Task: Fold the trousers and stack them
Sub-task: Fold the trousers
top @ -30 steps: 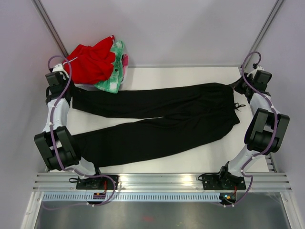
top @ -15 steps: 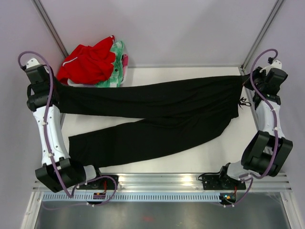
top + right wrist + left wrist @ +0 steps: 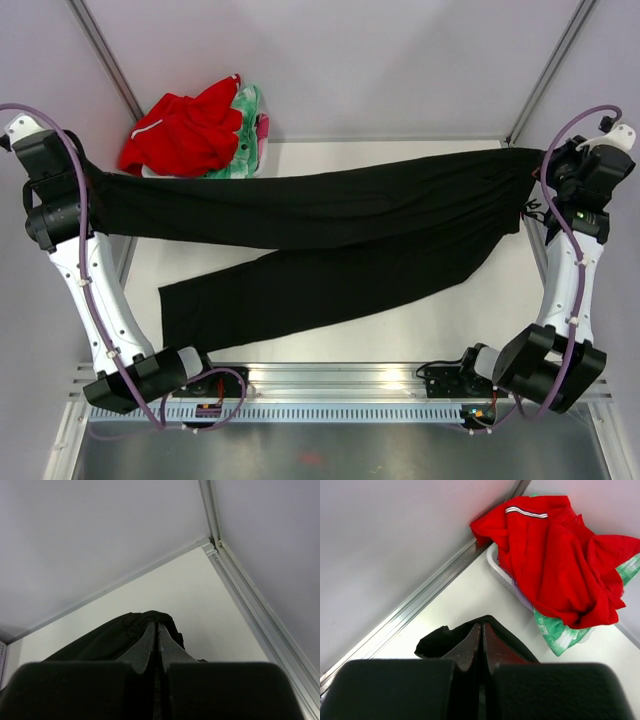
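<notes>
The black trousers (image 3: 320,215) stretch across the table, waist at the right, legs to the left. My left gripper (image 3: 85,172) is shut on the cuff of the far leg (image 3: 445,637) and holds it raised at the far left. My right gripper (image 3: 540,165) is shut on the waist's far corner (image 3: 130,625) and holds it raised at the far right. The far leg hangs taut between the two grippers. The near leg (image 3: 260,295) trails down onto the table towards the front left.
A red garment with white trim (image 3: 185,130) lies piled on a green-and-pink cloth (image 3: 245,140) at the back left corner; both show in the left wrist view (image 3: 555,555). Metal frame posts (image 3: 105,60) rise at both back corners. The white table (image 3: 390,335) ends at a rail in front.
Both arms have risen and swung outwards, lifting the far leg and the waist off the table. The trousers are now pulled taut, and the near leg has slid right.
</notes>
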`<state>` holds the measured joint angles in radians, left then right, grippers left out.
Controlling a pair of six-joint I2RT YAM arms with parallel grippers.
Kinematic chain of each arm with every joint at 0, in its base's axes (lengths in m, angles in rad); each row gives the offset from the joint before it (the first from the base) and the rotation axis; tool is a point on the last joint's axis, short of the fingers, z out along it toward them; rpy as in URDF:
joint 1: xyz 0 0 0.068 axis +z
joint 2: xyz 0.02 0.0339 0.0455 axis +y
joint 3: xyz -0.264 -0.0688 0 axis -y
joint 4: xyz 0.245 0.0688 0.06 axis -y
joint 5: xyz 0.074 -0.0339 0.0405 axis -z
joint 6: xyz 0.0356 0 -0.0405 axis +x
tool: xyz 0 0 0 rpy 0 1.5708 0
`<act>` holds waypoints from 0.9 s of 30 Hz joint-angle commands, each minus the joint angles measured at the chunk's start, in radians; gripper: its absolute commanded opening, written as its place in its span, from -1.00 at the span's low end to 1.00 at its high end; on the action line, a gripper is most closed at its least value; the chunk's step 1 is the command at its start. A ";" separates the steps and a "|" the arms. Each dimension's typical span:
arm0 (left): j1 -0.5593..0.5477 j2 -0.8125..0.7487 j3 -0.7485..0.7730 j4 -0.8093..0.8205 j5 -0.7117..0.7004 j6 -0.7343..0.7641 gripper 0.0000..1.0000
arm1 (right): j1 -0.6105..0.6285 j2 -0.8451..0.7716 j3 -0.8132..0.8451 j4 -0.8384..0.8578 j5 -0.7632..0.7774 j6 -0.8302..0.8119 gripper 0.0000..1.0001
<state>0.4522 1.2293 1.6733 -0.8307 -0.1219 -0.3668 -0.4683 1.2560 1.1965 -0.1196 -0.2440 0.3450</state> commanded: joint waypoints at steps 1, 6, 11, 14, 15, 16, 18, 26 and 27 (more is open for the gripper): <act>0.023 -0.016 -0.024 -0.001 -0.007 -0.035 -0.95 | -0.006 -0.061 0.069 -0.084 0.090 0.000 -1.00; 0.057 0.005 -0.207 0.111 0.071 -0.122 -0.95 | -0.004 -0.095 -0.007 -0.117 0.163 0.008 -1.00; 0.080 0.113 -0.334 0.218 0.117 -0.202 -0.95 | -0.004 0.075 -0.012 -0.014 0.016 0.048 -1.00; 0.080 0.133 -0.403 0.394 0.160 -0.193 -0.95 | -0.004 0.207 0.031 0.117 -0.134 0.051 -1.00; 0.080 0.133 -0.406 0.395 0.169 -0.192 -0.95 | -0.004 0.236 0.032 0.118 -0.135 0.055 -1.00; 0.079 0.153 -0.405 0.421 0.186 -0.186 -0.95 | -0.004 0.261 0.037 0.215 -0.179 0.066 -1.00; 0.079 0.180 -0.370 0.465 0.235 -0.161 -0.95 | -0.004 0.345 0.075 0.274 -0.213 0.072 -1.00; 0.074 0.296 -0.291 0.521 0.379 -0.098 -0.95 | -0.004 0.644 0.304 0.279 -0.325 0.032 -1.00; 0.072 0.288 -0.305 0.533 0.390 -0.092 -0.95 | -0.004 0.658 0.316 0.290 -0.336 0.026 -1.00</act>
<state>0.5259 1.5208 1.3560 -0.3927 0.1883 -0.5030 -0.4679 1.8694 1.4334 0.0616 -0.4847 0.3996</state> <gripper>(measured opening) 0.027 0.007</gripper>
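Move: The far leg's hem, held by the left hand, is bound for the bare table in front of the basket, some 12 cm ahead and 37 cm below that hand. The laundry basket stands about 25 cm ahead, 11 cm right and 28 cm below it; the near leg's hem lies roughly 12 cm back and 4 cm right, on the table. The right hand's waist corner heads for the far table strip, about 13 cm ahead, 33 cm down. From the right hand the table's far right corner is 28 cm ahead, 5 cm right, equally low; the drawstring hangs about 15 cm straight below. Down and then forward in a quick fling, both hands keep the trousers pinched by their far edge. The left drops nearly 20 cm, its left side rolling down about 20 degrees, then reaches about 10 cm towards the basket, rising slightly. The right first eases a little back and up, then swoops some 15 cm forward and as far down towards the far right corner, turning slightly counter-clockwise. ##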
